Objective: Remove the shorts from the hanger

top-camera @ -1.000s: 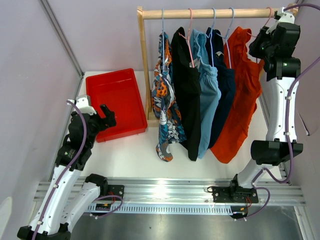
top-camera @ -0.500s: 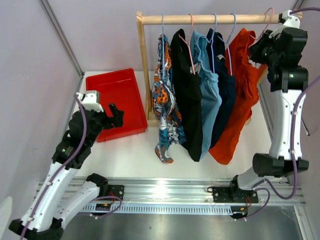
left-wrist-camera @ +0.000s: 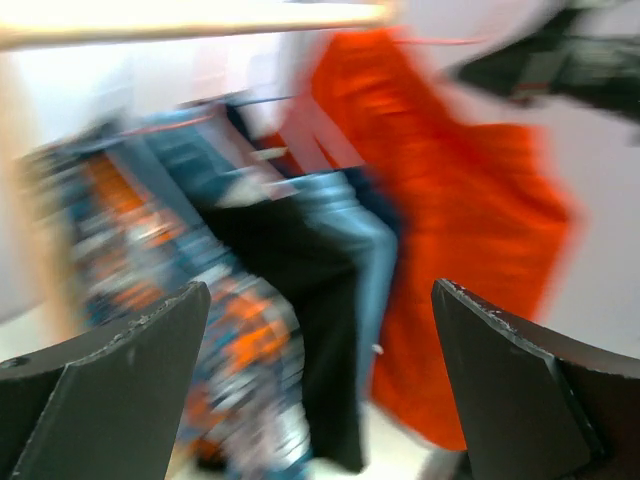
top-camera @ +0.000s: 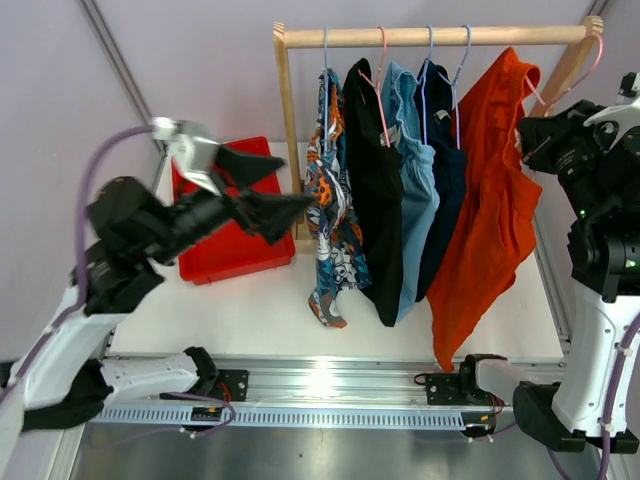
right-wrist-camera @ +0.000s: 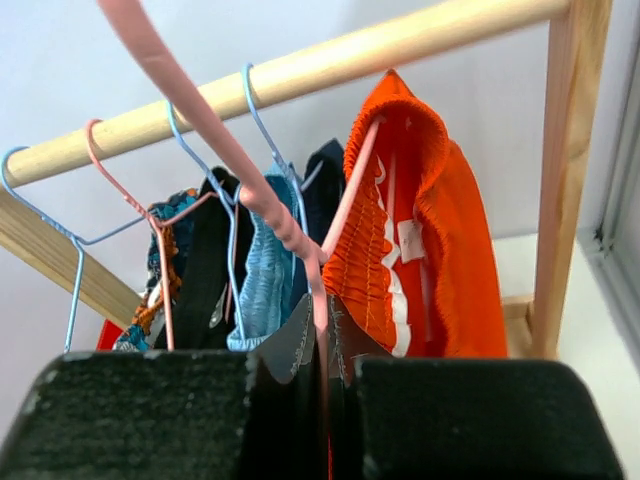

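Four shorts hang from the wooden rail (top-camera: 430,37): patterned shorts (top-camera: 330,225), black shorts (top-camera: 372,180), light blue shorts (top-camera: 417,195) and navy shorts (top-camera: 452,170). My right gripper (top-camera: 532,125) is shut on the wire of the pink hanger (right-wrist-camera: 220,130) that carries the orange shorts (right-wrist-camera: 430,240). Its hook (top-camera: 598,48) stands by the right post and looks off the rail (right-wrist-camera: 300,70). My left gripper (top-camera: 297,180) is raised and open beside the patterned shorts, holding nothing. The left wrist view is blurred; it shows the orange shorts (left-wrist-camera: 470,250) and black shorts (left-wrist-camera: 300,270) ahead.
A red tray (top-camera: 230,255) lies left of the rack, partly hidden by my left arm. The rack's left post (top-camera: 290,130) stands right behind the left gripper. The right post (top-camera: 565,70) is close to the right gripper. A grey wall runs behind.
The right gripper shut on the pink hanger and drew it, with the orange shorts, rightward and up. The left arm rose from the tray and swung toward the rack.
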`<state>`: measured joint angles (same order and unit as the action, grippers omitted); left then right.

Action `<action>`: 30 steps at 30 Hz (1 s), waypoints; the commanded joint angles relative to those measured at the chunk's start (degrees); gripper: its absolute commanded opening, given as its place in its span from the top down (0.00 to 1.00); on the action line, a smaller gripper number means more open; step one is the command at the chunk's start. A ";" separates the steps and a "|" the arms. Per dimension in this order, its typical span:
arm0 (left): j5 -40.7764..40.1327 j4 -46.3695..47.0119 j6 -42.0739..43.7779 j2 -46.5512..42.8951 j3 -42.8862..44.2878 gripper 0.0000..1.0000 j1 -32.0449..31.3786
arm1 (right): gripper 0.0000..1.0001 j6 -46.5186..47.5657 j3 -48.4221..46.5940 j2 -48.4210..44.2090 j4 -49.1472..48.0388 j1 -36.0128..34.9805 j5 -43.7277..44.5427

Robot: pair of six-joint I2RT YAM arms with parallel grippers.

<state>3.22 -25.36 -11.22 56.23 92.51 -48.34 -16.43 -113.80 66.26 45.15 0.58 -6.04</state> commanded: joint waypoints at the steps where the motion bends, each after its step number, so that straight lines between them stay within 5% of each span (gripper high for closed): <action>1: 7.24 5.20 2.78 7.74 -0.91 0.01 -11.74 | 1.00 -3.87 4.45 -0.77 -3.92 -0.40 1.99; 6: -9.04 9.63 9.80 20.65 0.11 0.01 -34.49 | 1.00 -6.07 6.14 -2.28 0.72 -0.40 12.09; 9: -14.90 11.56 9.38 28.66 3.72 0.01 -38.75 | 1.00 -6.78 4.12 -2.36 4.77 -0.40 14.30; 30: -25.99 19.13 10.96 45.46 13.30 0.01 -43.42 | 1.00 -6.43 3.85 -8.52 13.48 -1.99 15.71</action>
<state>-21.34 -7.84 -1.89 99.29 102.59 -91.48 -22.28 -109.38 57.63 61.30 -1.06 10.98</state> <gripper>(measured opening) 0.992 0.046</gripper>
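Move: The orange shorts, already off the rail on their pink hanger in the right hand's pinch, hang some 33 cm to the right of the left hand, about 5 cm farther out and 7 cm lower. From that hand the navy shorts hang roughly 18 cm ahead, 25 cm right and 10 cm down, and the light blue shorts next to them at 18 cm ahead, 20 cm right, equally low. From the right hand, the orange shorts' middle is about 5 cm ahead, 5 cm left and 13 cm below. The left hand sweeps some 30 cm to the right and 13 cm back, clear of the hanging row, dipping about 20 cm and then rising 6 cm again, while it turns clockwise and rolls its left side up, so that its wide-open fingers come close to the lower part of the orange shorts from the left; a touch can't be made out. The right hand keeps its pinch on the pink hanger and brings it down about 6 cm, then back a similar amount and a little right, tipping down and turning some 15 degrees clockwise. ##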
